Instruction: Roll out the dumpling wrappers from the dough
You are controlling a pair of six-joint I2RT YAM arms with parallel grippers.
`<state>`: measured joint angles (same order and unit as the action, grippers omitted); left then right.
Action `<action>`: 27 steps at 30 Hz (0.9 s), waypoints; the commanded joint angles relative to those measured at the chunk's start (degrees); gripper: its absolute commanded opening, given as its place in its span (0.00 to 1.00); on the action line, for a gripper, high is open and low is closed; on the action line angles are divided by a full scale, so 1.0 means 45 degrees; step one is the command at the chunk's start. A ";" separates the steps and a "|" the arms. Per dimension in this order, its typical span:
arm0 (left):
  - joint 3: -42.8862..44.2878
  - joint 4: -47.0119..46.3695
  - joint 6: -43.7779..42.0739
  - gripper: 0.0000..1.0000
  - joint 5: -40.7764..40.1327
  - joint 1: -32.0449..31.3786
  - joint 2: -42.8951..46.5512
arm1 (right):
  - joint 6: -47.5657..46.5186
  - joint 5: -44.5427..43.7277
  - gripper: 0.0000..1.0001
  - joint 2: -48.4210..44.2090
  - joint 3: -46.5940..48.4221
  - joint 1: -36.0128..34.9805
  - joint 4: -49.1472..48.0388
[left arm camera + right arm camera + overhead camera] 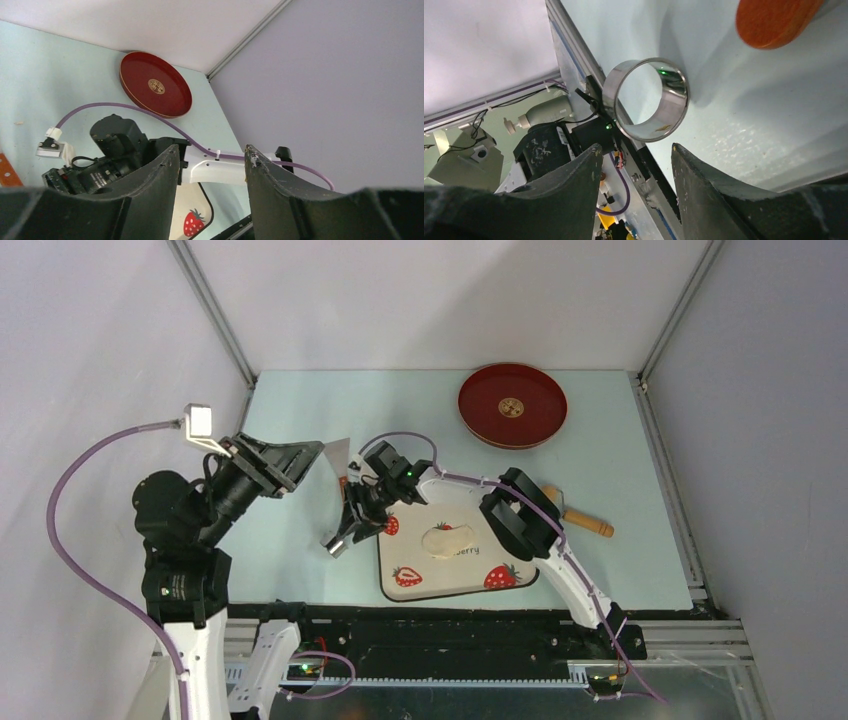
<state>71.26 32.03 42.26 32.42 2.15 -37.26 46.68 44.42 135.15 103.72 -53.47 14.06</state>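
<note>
The dough [447,539] is a flat cream-white sheet on the strawberry-patterned plate [410,580]. No dumpling wrappers show. My right gripper [348,532] reaches past the plate's left edge, low over the table. It is open and empty [634,147]. The steel ring cutter [646,100] lies on the table just beyond its fingertips, untouched; it also shows in the top view [334,549]. My left gripper [312,452] is raised above the table's left side, open and empty [212,150]. The wooden roller [585,522] lies right of the plate, partly hidden behind the right arm.
A red tray [512,405] with a gold emblem sits at the back right, also in the left wrist view [155,90]. A pale flat piece with an orange part [340,468] is between the two grippers. The table's near rail [450,615] runs close to the plate.
</note>
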 commanded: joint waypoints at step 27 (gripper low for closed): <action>-0.0374 -0.0435 0.0153 0.56 0.0926 -0.0084 -0.0178 | 0.0740 0.1400 0.31 0.1354 0.1785 -0.0137 -0.0130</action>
<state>70.06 31.35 42.70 34.98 2.15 -37.74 48.45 47.88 141.10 111.55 -53.58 15.09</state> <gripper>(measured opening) 0.552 0.315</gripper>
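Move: The metal ring cutter lies about 3 cm left of the right hand, roughly 1 cm back and 3 cm below. The scraper's handle is some 9 cm ahead and 1 cm to the left, and the dough on the tray lies about 19 cm to the right, level fore and aft, both about 4 cm lower than the hand. For the raised left hand the cutter is about 39 cm down, 3 cm left and 1 cm back. Right hand dips left about 2 cm to the ring cutter, closes partly astride its wall, then rises about 1.5 cm. ##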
